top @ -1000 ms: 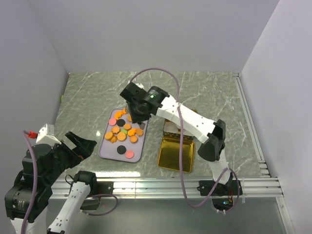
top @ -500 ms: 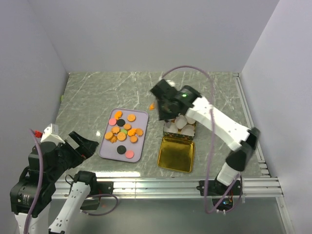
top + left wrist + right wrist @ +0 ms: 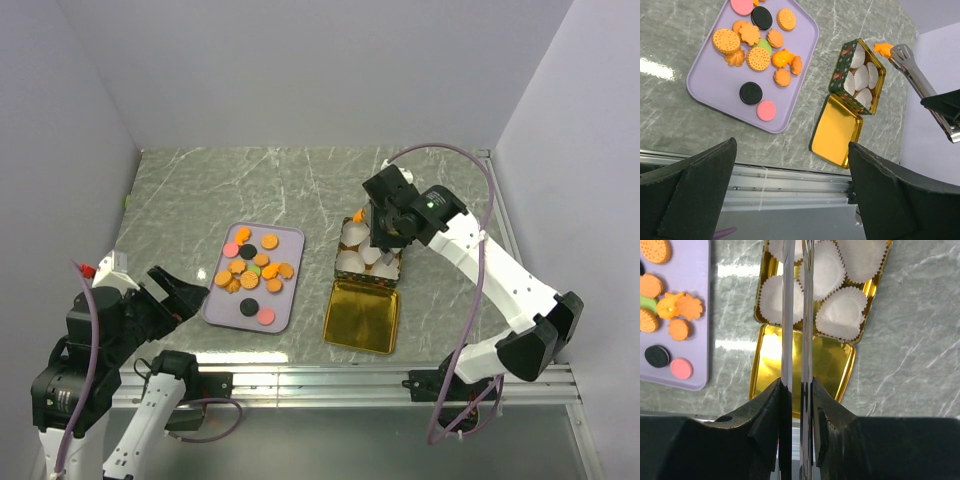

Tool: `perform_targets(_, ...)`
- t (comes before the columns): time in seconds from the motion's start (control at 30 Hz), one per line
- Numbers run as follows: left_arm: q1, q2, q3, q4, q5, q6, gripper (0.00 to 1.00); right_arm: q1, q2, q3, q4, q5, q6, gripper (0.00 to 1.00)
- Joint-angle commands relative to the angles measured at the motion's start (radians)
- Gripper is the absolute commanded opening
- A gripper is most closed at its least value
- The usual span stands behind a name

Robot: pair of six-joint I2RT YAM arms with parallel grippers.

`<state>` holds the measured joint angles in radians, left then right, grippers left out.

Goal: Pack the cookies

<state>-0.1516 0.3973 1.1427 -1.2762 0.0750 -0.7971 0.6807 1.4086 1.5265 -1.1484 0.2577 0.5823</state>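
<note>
The cookies (image 3: 250, 270) lie scattered on a lilac tray (image 3: 283, 310), mostly orange, with a few pink, black and green ones. My right gripper (image 3: 385, 235) is shut on metal tongs (image 3: 796, 315). The tongs' tip (image 3: 902, 52) pinches one orange cookie (image 3: 883, 48) over the far corner of an open tin (image 3: 841, 75). White paper cups (image 3: 842, 312) fill the tin. Its gold lid (image 3: 362, 315) lies open toward me. My left gripper (image 3: 791, 150) stands open and holds nothing, near the table's front edge, left of the tray.
A metal rail (image 3: 330, 380) runs along the near edge of the marble table. White walls close in the left, back and right sides. The right arm's purple cable (image 3: 480, 280) loops above the table's right side.
My right arm has swung from over the tray to the tin on the right, carrying the orange cookie in the tongs. The left gripper has barely shifted and stays open.
</note>
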Motion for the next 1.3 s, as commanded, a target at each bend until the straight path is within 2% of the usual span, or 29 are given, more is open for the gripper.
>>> perform_targets(0.0, -0.002, 0.002, -0.006, 0.046, 0.019, -0.014, 0.99, -0.027, 0.006, -0.002, 0.073, 0.008, -0.032, 0.09)
perform_targets(0.33, -0.002, -0.006, 0.003, 0.021, -0.011, -0.025, 0.99, -0.043, 0.121, 0.012, 0.110, -0.014, -0.062, 0.08)
perform_targets(0.9, -0.002, 0.005, -0.011, 0.037, -0.029, -0.027, 0.99, -0.044, 0.159, -0.052, 0.164, -0.049, -0.067, 0.11)
perform_targets(1.27, -0.002, 0.017, -0.029, 0.074, -0.014, -0.036, 1.00, -0.063, 0.167, -0.040, 0.139, -0.011, -0.068, 0.35)
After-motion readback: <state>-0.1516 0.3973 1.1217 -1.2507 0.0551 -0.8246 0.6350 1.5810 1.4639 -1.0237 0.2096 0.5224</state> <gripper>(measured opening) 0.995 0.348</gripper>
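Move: The right hand grips the tongs with the orange cookie held at their tips. The far-left paper cup of the box, where the cookie is going, lies about 10 cm ahead of the hand, 4 cm left and some 21 cm below. At much the same depth, the far-right cup is 8 cm ahead and 4 cm right, the middle cup 6 cm ahead and 1 cm left. The same far-left cup is roughly 24 cm ahead and 34 cm right of the left hand, 26 cm below. Still pinching the shut tongs around the orange cookie, the right hand lowers them towards the box's far-left paper cup, sinking about 6 cm in all and reaching some 3 cm forward, with a slight drift left. Most of the travel comes early; the hand then slows and settles a little lower, its fingers tipping about 5 degrees farther down and keeping their hold. ##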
